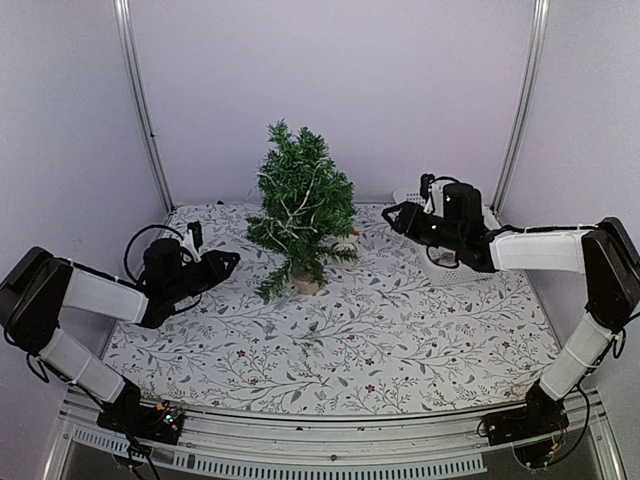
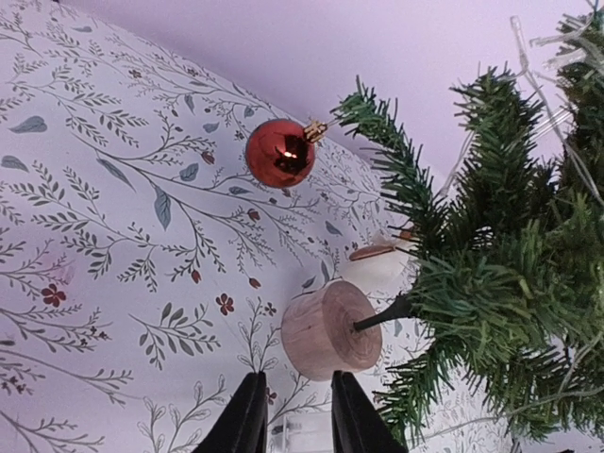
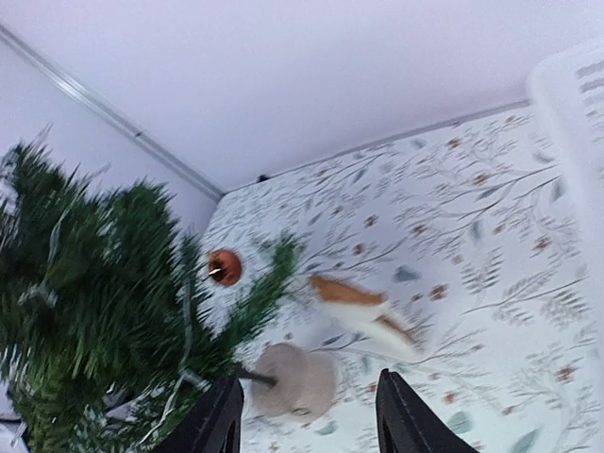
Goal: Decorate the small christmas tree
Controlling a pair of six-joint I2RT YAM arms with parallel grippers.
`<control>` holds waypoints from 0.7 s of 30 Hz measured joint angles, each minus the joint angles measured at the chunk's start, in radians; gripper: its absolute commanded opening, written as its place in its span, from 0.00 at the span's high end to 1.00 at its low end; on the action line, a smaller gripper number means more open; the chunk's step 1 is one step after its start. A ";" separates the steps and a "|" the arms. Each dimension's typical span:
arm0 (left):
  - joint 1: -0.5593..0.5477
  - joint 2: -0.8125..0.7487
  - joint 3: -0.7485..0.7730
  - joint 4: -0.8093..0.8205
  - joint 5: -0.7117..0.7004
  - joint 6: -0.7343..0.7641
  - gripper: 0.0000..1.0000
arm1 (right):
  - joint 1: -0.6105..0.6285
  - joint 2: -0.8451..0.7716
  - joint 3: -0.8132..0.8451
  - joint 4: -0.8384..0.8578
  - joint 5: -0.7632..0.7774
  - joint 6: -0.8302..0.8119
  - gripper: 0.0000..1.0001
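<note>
The small christmas tree (image 1: 300,205) stands mid-table on its pale wooden stump (image 1: 307,283), with a clear light string wound through its branches. My left gripper (image 1: 228,262) hovers left of the stump, jaws a little apart and empty; in the left wrist view the gripper (image 2: 297,420) is just short of the stump (image 2: 330,330). My right gripper (image 1: 390,215) is right of the tree, half open and empty (image 3: 307,420). A red ball (image 2: 280,152) sits at a low branch tip; I cannot tell whether it hangs or lies. A white-and-brown ornament (image 3: 363,311) lies beside the stump (image 3: 293,377).
A white basket (image 1: 452,268) stands at the back right under the right arm, and its edge shows in the right wrist view (image 3: 576,104). The floral tablecloth (image 1: 340,350) covers the table. Purple walls and metal posts enclose the back and sides.
</note>
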 measured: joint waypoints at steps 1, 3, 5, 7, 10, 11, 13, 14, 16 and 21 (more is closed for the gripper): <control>0.002 0.000 0.008 -0.006 0.000 0.002 0.74 | -0.048 -0.013 0.036 -0.066 0.000 -0.026 0.48; 0.005 0.000 0.027 -0.020 -0.001 0.004 0.74 | -0.136 -0.023 0.113 -0.193 0.002 -0.085 0.46; 0.008 0.000 0.041 -0.027 -0.003 0.006 0.74 | -0.210 -0.023 0.175 -0.304 0.005 -0.142 0.46; 0.010 0.000 0.052 -0.033 -0.003 0.007 0.74 | -0.280 -0.020 0.235 -0.430 0.006 -0.213 0.43; 0.013 0.000 0.065 -0.048 -0.003 0.008 0.74 | -0.343 0.011 0.321 -0.579 0.013 -0.304 0.42; 0.014 0.000 0.068 -0.050 -0.004 0.008 0.74 | -0.359 0.034 0.352 -0.621 0.022 -0.336 0.41; 0.016 0.000 0.074 -0.056 -0.005 0.007 0.74 | -0.376 0.076 0.383 -0.679 0.048 -0.385 0.42; 0.017 0.000 0.077 -0.058 -0.006 0.006 0.74 | -0.381 0.094 0.385 -0.701 0.061 -0.403 0.44; 0.018 0.005 0.081 -0.058 -0.006 0.006 0.74 | -0.389 0.132 0.385 -0.737 0.085 -0.427 0.45; 0.019 0.055 0.108 -0.063 0.000 0.002 0.74 | -0.400 0.262 0.459 -0.755 0.165 -0.451 0.45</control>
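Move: The brown ornament in the basket lies about 11 cm ahead of the right hand, 19 cm to its right and some 17 cm below. The pink pompom lies about 27 cm ahead of that hand, 21 cm to its right, 16 cm down. The tree stands level with it, about 24 cm to its left. From the left hand the brown ornament is roughly 62 cm to the right, 16 cm ahead and 10 cm lower. Sweeping right and forward, away from the tree, the empty right hand travels about 20 cm right and 10 cm forward to over the basket, nearly level at first, then sinking close to 9 cm towards the brown ornament. The wrist rolls its left side down some 35 degrees, tips down and turns clockwise; the fingers stay about half open. The left hand eases a couple of centimetres forward. ##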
